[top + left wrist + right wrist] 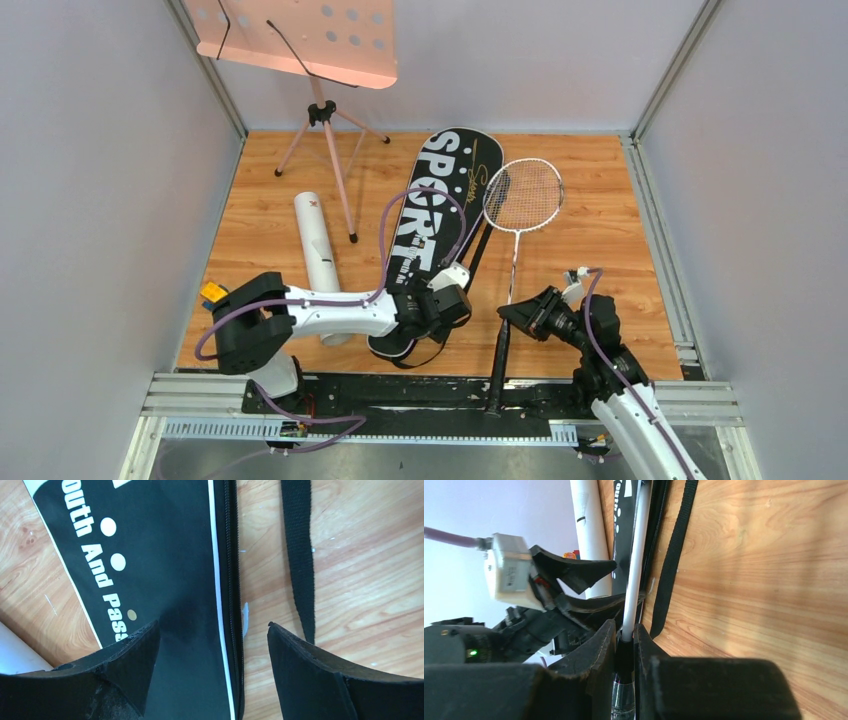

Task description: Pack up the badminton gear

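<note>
The black bag [440, 215] lettered SPORT lies lengthwise in the middle of the wooden floor. My left gripper [455, 300] hovers open over its near end. In the left wrist view the jaws [214, 630] straddle the bag's zipped edge [232, 580] with nothing between them. A silver racket [523, 195] lies right of the bag, its head at the far end. My right gripper [515, 312] is shut on the racket where the white shaft [636, 565] meets the black handle. A long white tube [318, 250] lies left of the bag. No shuttlecocks show.
A pink perforated music stand [300, 40] on tripod legs stands at the back left. A small yellow and blue toy [213, 292] sits by the left arm's base. The bag's black strap [300, 555] trails on the wood between bag and racket.
</note>
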You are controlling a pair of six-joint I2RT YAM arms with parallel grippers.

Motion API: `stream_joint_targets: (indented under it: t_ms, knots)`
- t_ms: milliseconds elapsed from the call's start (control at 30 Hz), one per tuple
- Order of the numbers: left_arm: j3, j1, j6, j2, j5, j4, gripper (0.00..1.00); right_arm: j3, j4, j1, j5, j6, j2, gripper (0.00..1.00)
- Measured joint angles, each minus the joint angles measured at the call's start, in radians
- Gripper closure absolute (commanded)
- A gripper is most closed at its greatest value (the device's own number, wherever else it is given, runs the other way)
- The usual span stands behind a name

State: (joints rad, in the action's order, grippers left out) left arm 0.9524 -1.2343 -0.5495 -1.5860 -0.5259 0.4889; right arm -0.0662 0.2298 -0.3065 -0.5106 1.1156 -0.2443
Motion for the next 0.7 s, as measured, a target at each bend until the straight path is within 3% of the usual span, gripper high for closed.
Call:
stream_joint_targets:
  t_ms: [167,300,367,567,633,700]
  knots:
    - [0.005,0.004,0.012,-0.057,-0.018,0.006,0.20,-0.003,0.018,0.000,-0.006,0.009,0.041,1.00]
    - [0.021,0.005,0.018,-0.072,-0.035,0.014,0.33,-0.007,0.033,0.000,-0.007,0.010,0.061,1.00]
    - [0.034,0.006,0.024,-0.077,-0.041,0.017,0.42,-0.010,0.042,0.000,-0.007,0.010,0.069,1.00]
    - [0.053,0.006,0.035,-0.082,-0.042,0.018,0.93,-0.023,0.087,-0.001,-0.001,0.043,0.102,1.00]
    - [0.064,0.006,0.041,-0.083,-0.041,0.018,1.00,-0.032,0.116,-0.001,0.012,0.047,0.109,1.00]
    - [0.074,0.006,0.042,-0.084,-0.036,0.019,1.00,-0.040,0.152,-0.001,0.029,0.051,0.110,1.00]
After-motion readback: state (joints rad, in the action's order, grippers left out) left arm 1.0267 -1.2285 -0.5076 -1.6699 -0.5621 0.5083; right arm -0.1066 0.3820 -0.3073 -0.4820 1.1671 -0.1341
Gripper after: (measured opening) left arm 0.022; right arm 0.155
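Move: The bag's zip-side edge runs between the left hand's open fingers, about 1 cm ahead of the hand point and 2 cm below. From this hand the strap lies some 7 cm right and 2 cm ahead, the white tube about 22 cm left and 11 cm ahead, both slightly lower. From the right hand, which already grips the racket, that bag edge is roughly 12 cm left, 2 cm ahead and 6 cm below. Left hand sinks about 1.5 cm, pinches the bag's edge and rises 1 cm; right hand keeps the racket. ##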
